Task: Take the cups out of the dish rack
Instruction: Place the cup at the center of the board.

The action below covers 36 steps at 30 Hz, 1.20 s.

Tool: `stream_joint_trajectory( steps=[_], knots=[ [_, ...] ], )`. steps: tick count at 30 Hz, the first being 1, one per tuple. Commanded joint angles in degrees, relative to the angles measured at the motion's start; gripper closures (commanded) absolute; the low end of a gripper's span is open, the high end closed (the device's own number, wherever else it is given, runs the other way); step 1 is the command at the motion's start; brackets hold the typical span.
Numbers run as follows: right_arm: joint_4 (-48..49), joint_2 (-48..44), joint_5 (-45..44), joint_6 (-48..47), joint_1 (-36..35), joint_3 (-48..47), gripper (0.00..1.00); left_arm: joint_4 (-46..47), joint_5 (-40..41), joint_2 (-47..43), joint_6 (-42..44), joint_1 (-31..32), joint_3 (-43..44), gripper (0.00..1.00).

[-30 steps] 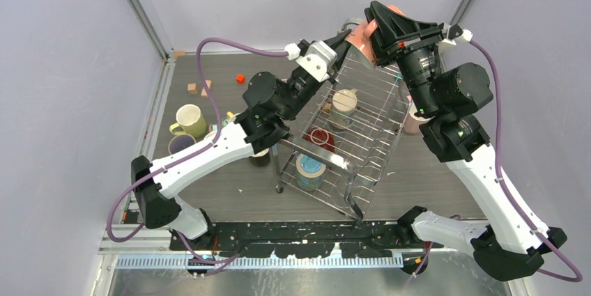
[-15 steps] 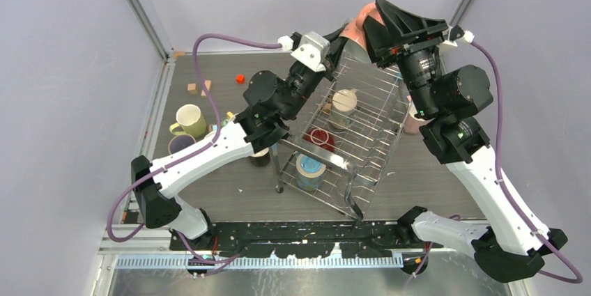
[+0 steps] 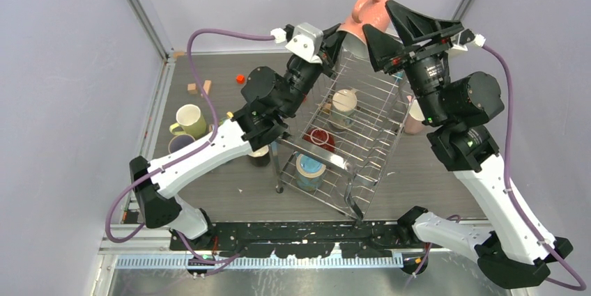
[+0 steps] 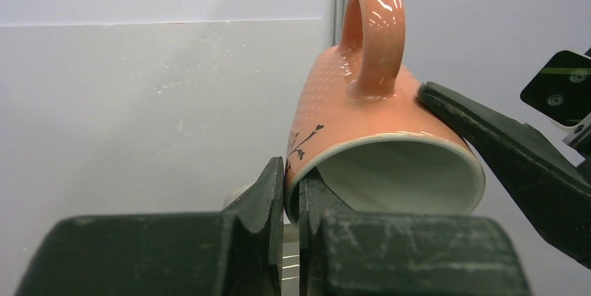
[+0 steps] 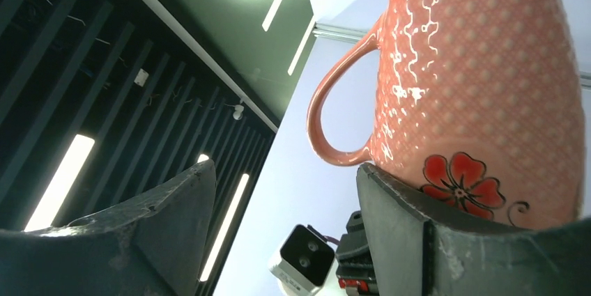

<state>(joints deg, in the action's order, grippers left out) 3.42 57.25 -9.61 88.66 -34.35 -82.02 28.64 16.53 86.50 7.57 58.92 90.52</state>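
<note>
A salmon-pink cup (image 3: 366, 10) with a red flower hangs high above the far end of the dish rack (image 3: 362, 73). My left gripper (image 3: 345, 33) is shut on its rim (image 4: 293, 177), one finger inside and one outside the wall. The same cup (image 4: 369, 115) lies on its side with the handle up. My right gripper (image 3: 398, 28) stands open beside the cup (image 5: 488, 101), one finger resting against its wall and nothing between the jaws (image 5: 282, 170). Inside the rack sit a cream cup (image 3: 343, 101), a dark red cup (image 3: 320, 136) and a blue-and-tan cup (image 3: 309, 168).
On the table left of the rack stand a yellow mug (image 3: 189, 120), a purple mug (image 3: 181, 144) and a black mug (image 3: 260, 157) partly under my left arm. A pale pink mug (image 3: 416, 118) stands right of the rack. Small toy blocks (image 3: 196, 88) lie far left.
My right gripper has opened off the salmon-pink cup and shifted right. My left gripper has turned the cup a little.
</note>
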Motion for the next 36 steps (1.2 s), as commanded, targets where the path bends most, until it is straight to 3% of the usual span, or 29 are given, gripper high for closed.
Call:
stream_joint_trajectory(
  steps=[1,8,19,30,36],
  knots=[
    [-2.18,-1.55,0.67,-3.22,-0.27,0.36,0.21,5.65,1.40,-2.58,-3.48,0.05,5.17,1.00],
    [-2.98,-4.42,0.39,-6.23,-0.24,2.93,0.17,0.38,3.17,-3.49,-5.39,-0.03,8.34,1.00],
    [-12.10,-7.92,0.38,-13.61,-0.27,2.53,0.12,-9.96,7.79,-5.75,-7.07,-0.36,12.26,1.00],
    [-22.54,-13.57,-2.31,-24.52,-0.28,3.07,0.06,-23.35,13.07,-15.03,-6.91,-2.86,9.15,1.00],
    [-31.12,-15.03,-2.11,-31.32,-0.22,1.89,0.00,-35.81,20.60,-20.44,-7.26,-3.28,8.66,1.00]
  ],
)
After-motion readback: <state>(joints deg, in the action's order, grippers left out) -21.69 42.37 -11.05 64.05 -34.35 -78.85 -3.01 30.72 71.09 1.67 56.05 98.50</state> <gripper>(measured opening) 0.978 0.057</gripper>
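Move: The orange cup hangs by its rim in the left fingers, its middle about 3 cm ahead, 5 cm right and 2 cm above that hand. The spot where it will go isn't clear; of the cups already unloaded, the dark cup stands some 12 cm ahead, 19 cm left and 57 cm below, and the rack's middle 11 cm ahead, 7 cm right, 45 cm below. From the open right hand the orange cup is roughly 4 cm ahead, 2 cm left and 4 cm lower. The orange cup, still pinched at its rim by the left fingers, is first raised a couple of centimetres, then swung ever faster to the left, some 14 cm, away from above the rack, the left wrist tipping down and turning counter-clockwise a little. The already open right hand spreads slightly wider and withdraws about 10 cm, down, back and right, rolling its left side down. ##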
